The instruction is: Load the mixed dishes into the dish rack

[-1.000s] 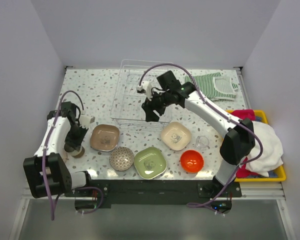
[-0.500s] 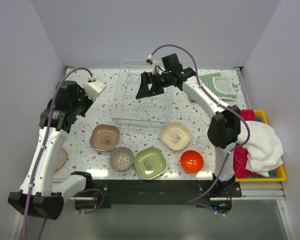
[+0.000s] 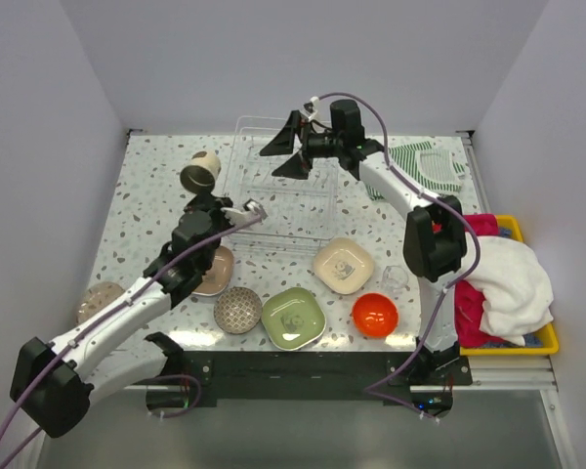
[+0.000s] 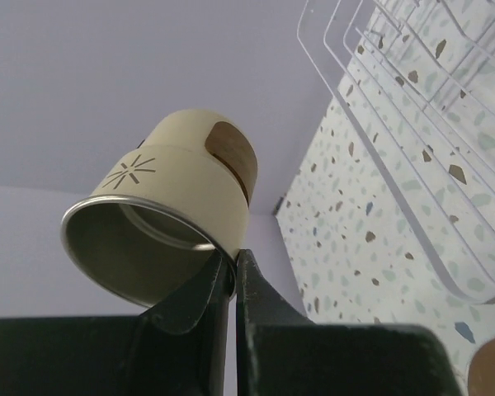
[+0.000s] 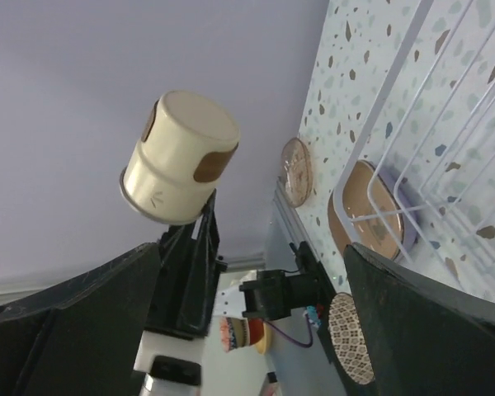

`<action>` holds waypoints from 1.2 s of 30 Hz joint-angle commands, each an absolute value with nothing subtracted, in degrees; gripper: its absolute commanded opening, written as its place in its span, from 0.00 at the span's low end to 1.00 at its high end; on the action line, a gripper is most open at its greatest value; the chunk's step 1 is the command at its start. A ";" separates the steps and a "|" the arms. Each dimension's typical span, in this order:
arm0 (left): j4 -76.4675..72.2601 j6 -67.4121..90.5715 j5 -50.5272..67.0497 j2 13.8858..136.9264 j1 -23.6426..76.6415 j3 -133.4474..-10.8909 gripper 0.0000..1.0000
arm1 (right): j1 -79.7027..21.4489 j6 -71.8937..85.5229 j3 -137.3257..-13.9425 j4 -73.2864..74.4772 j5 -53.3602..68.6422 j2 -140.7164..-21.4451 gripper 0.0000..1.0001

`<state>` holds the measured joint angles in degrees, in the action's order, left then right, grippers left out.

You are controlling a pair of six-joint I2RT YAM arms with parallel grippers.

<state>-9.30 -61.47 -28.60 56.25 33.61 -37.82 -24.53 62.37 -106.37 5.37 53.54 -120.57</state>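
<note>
My left gripper is shut on the rim of a small cream cup with brown patches. It holds the cup tilted in the air, just left of the dish rack. Over the rack's back edge my right gripper hangs wide open with nothing in it, facing the cup. On the table lie a brown plate, a grey patterned bowl, a green plate, a cream plate, an orange-red bowl and a pale round plate.
A small clear cup stands right of the cream plate. The striped green cloth lies right of the rack. A yellow tray piled with cloths sits at the right edge. White walls close in on three sides.
My left arm lifted the cup off the pale plate at the left and swung it up toward the rack. My right gripper opened and drew up and back from above the rack's front part.
</note>
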 commanded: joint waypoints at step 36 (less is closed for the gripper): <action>-50.80 -93.34 -25.66 71.54 47.81 -24.70 0.00 | -29.71 76.99 -105.65 2.73 52.47 -122.34 0.95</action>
<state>-45.30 -91.33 -27.27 71.37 46.65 -25.12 -29.52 75.16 -105.27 3.36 52.90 -122.65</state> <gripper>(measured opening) 0.094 0.975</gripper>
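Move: The cream mug, already pinched by its rim in the left fingers, sits about 17 cm to the left of the right hand, 3 cm back and 2 cm higher. From the left hand the open right gripper lies about 19 cm to the right, 7 cm ahead and nearly level. The dish rack's middle is almost straight below the right hand, some 23 cm down; the brown dish lies about 11 cm back from the left hand, 1 cm right and 25 cm below. The mug, kept in the left hand's rim pinch, travels about 10 cm to the right and sinks some 3 cm towards the open right gripper, as the left wrist rolls its left side up and swings clockwise. The right hand comes to meet it, some 4 cm left and 3 cm back, rolling slightly, its wide-open fingers reaching to either side of the mug; no squeeze yet. ##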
